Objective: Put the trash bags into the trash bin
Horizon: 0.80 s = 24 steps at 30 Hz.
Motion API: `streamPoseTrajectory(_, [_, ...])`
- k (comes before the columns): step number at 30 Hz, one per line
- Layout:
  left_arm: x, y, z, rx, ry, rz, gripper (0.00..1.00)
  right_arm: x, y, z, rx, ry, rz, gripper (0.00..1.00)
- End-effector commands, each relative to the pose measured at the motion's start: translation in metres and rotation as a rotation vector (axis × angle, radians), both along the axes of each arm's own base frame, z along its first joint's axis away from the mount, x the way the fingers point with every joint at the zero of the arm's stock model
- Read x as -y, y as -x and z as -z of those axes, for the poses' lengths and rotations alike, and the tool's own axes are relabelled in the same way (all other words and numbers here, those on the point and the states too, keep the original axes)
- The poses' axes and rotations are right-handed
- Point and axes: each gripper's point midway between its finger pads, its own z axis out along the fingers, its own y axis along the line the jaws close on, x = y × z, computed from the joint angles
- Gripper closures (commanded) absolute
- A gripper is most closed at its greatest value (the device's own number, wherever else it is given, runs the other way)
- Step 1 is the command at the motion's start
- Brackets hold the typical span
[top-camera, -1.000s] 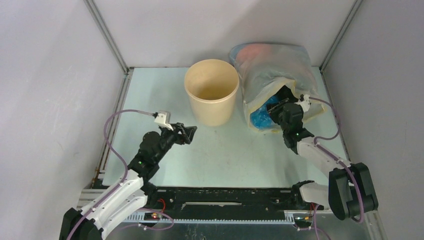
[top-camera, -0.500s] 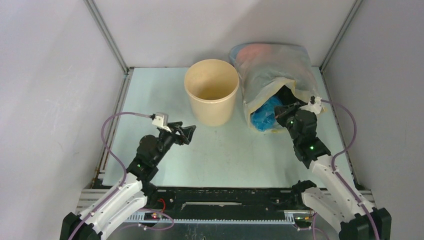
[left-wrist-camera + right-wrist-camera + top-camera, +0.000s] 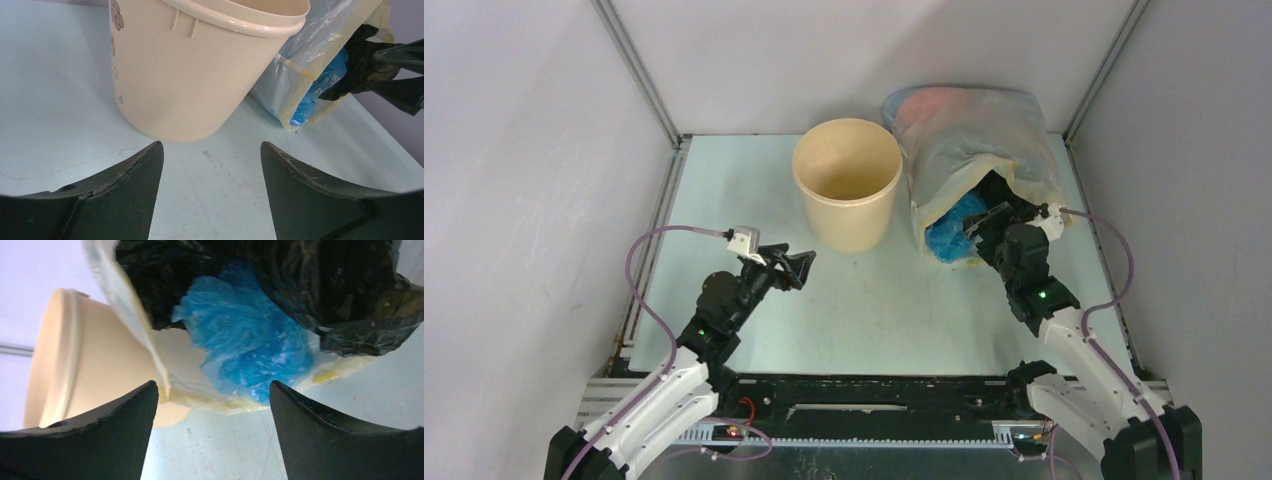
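The trash bin is a round tan bucket standing upright at the table's back middle; it also fills the top of the left wrist view. A crinkly light-blue trash bag bulges out of the mouth of a cloudy sack right of the bin. My right gripper sits just in front of that blue bag, open, with the bag and the sack's lower edge showing between its fingers. My left gripper hovers open a short way in front of the bin, holding nothing.
Crumpled black plastic fills the sack behind the blue bag. The sack leans close against the bin's right side. Grey walls and metal rails close the table in at left, back and right.
My right arm drew back from the sack mouth, then edged toward it again; its jaws now stand open. The blue bag sticks out slightly more. The left arm barely moved.
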Motion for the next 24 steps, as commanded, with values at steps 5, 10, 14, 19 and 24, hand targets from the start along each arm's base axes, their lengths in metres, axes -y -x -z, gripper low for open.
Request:
streamPoseTrajectory(5, [0.002, -0.001, 0.002, 0.029, -0.022, 0.012, 0.21, -0.02, -0.047, -0.001, 0.03, -0.116, 0.026, 0.24])
streamPoseTrajectory(10, [0.002, 0.0, 0.002, 0.031, -0.02, 0.013, 0.21, -0.031, -0.069, -0.005, 0.033, -0.085, -0.015, 0.54])
streamPoseTrajectory(14, [0.001, 0.002, -0.001, 0.039, -0.018, 0.013, 0.21, -0.031, -0.06, -0.011, 0.022, -0.018, -0.057, 1.0])
streamPoseTrajectory(19, [0.001, 0.002, -0.001, 0.04, -0.013, 0.013, 0.21, -0.031, -0.022, -0.017, -0.002, 0.024, -0.146, 1.0])
streamPoseTrajectory(24, [0.005, 0.003, -0.002, 0.037, -0.004, 0.029, 0.21, -0.086, 0.038, -0.05, 0.11, 0.041, -0.59, 1.0])
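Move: The blue trash bag, in the mouth of the big clear sack, lies about 7 cm ahead of the open right gripper, 3 cm to its left and 9 cm below. The black bag is some 4 cm farther out than the blue one and 7 cm to its right. The clear sack's middle is roughly 20 cm ahead of the right gripper, straight out; the bin stands 10 cm ahead and 22 cm to its left. From the left gripper the blue bag lies about 13 cm ahead and 28 cm to the right. Dip the open right gripper about 5 cm forward, nearly as far down and slightly left into the sack's mouth, and shut the fingers on the upper part of the blue bag. Then, keeping the pinch, rise about 7 cm while drawing back towards the base and edging left, turning the hand some 10 degrees counter-clockwise. ##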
